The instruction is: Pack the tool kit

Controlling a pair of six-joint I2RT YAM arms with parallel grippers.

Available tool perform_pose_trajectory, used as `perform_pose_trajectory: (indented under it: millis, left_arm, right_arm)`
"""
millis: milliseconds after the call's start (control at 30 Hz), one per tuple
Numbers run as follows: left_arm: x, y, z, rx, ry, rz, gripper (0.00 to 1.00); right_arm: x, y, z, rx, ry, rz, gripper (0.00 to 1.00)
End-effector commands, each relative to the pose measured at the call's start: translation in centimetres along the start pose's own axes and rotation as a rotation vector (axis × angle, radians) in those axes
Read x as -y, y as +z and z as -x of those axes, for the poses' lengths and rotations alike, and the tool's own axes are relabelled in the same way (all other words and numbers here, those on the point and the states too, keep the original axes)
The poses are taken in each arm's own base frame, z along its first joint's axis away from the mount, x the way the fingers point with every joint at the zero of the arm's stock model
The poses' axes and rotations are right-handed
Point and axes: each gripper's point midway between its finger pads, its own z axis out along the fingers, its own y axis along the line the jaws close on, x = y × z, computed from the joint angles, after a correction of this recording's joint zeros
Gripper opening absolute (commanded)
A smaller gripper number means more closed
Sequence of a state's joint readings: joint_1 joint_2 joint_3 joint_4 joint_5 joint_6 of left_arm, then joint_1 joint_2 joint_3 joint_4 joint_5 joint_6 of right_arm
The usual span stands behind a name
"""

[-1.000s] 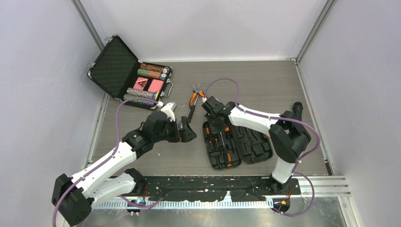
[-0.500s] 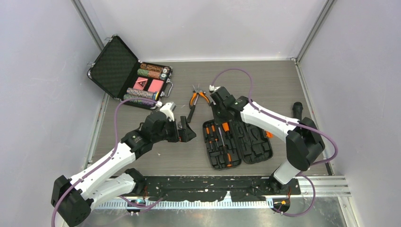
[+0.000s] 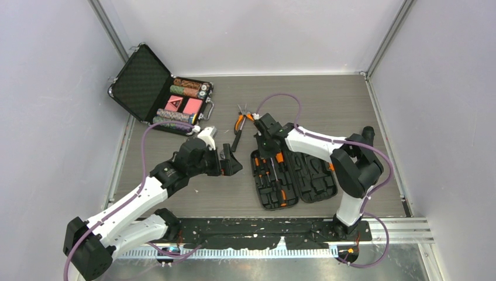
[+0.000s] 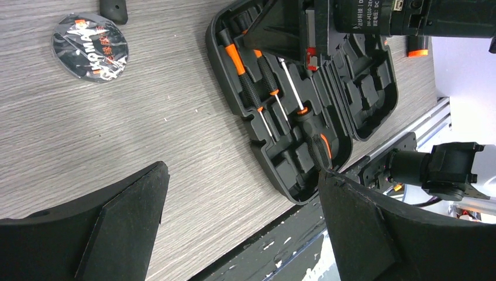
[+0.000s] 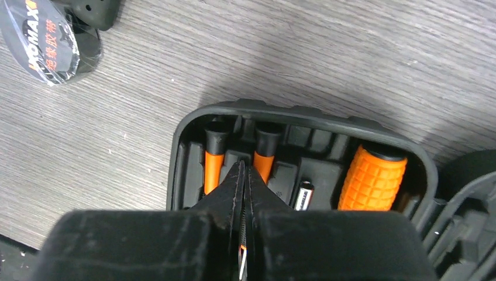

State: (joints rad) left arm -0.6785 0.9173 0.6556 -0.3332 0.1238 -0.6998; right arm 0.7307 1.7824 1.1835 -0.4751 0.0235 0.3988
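Observation:
The tool kit [image 3: 316, 178] lies open on the table in front of the right arm. Its left half holds several orange-and-black screwdrivers [image 3: 272, 175]. My right gripper [image 3: 268, 153] points down over the far end of that half. Its jaws [image 5: 244, 167] are shut with nothing held, tips between two orange screwdriver handles [image 5: 213, 167], next to a thick orange handle [image 5: 372, 178]. Orange-handled pliers [image 3: 241, 124] lie on the table beyond the case. My left gripper [image 3: 230, 161] hovers open left of the case, with the table showing between its fingers [image 4: 243, 172].
An open metal-edged briefcase [image 3: 158, 88] with poker chips and red cards stands at the far left. A wrapped black tape roll [image 4: 88, 40] lies near the pliers. A black rail [image 3: 263, 240] runs along the near table edge by the arm bases.
My right gripper shifted a little over the case's left half, and its jaws closed fully. The left arm has not moved.

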Motion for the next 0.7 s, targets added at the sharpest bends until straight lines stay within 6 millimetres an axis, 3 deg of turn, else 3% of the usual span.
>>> perform_pose_trajectory:
  millis: [0,133,300,433,467,533,667]
  left_arm:
    - [-0.8,0.2,0.2,0.021,-0.002,0.032,0.99]
    - [-1.9,0.3,0.5,0.025,0.016,0.097,0.99]
    - [-3.9,0.3,1.6,0.011,0.074,0.238,0.99]
    - [-5.1,0.6,2.8,0.005,0.125,0.323,0.99]
    - [-5.3,0.7,3.2,0.005,0.137,0.342,0.99]
    - [-5.7,1.1,3.6,-0.007,0.158,0.373,0.99]
    - [-6.3,2.1,3.9,-0.049,0.181,0.408,0.99]
  right_arm:
    - [-0.1,0.5,-0.5,-0.006,0.011,0.007,0.05]
    - [-0.1,-2.4,0.8,0.055,0.024,0.03,0.13]
    - [3.1,-6.8,1.3,0.133,0.086,0.008,0.35]
    - [6.6,-8.6,-0.8,0.148,0.145,-0.023,0.55]
    - [7.7,-8.4,-2.1,0.127,0.164,-0.043,0.58]
    - [8.6,-8.7,-3.6,0.123,0.178,-0.053,0.64]
    - [8.1,-8.3,-6.6,0.075,0.196,0.0,0.67]
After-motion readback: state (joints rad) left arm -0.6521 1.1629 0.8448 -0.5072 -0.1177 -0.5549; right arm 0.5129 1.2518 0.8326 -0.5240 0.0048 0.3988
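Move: For my open left hand the round tape lies about 10 cm ahead, neither left nor right, and 13 cm below; the black handle's end is some 12 cm ahead and 3 cm right, the tool tray 2 cm ahead and 16 cm right. From my nearly shut right hand, over the second small screwdriver's handle just 1 cm beneath, the open lid's middle lies about 17 cm right and 7 cm back, the big orange screwdriver handle 5 cm right and 1 cm ahead. I lift my right hand out of the tray and swing it about 11 cm to the right, opening the fingers to roughly two-thirds, up some 6 cm and then easing down and back over the hinge side of the lid. Meanwhile my left hand, still wide open, sinks about 3 cm as it drifts left, then goes forward about 5 cm towards the tape, rolling its left side up some 20 degrees. ##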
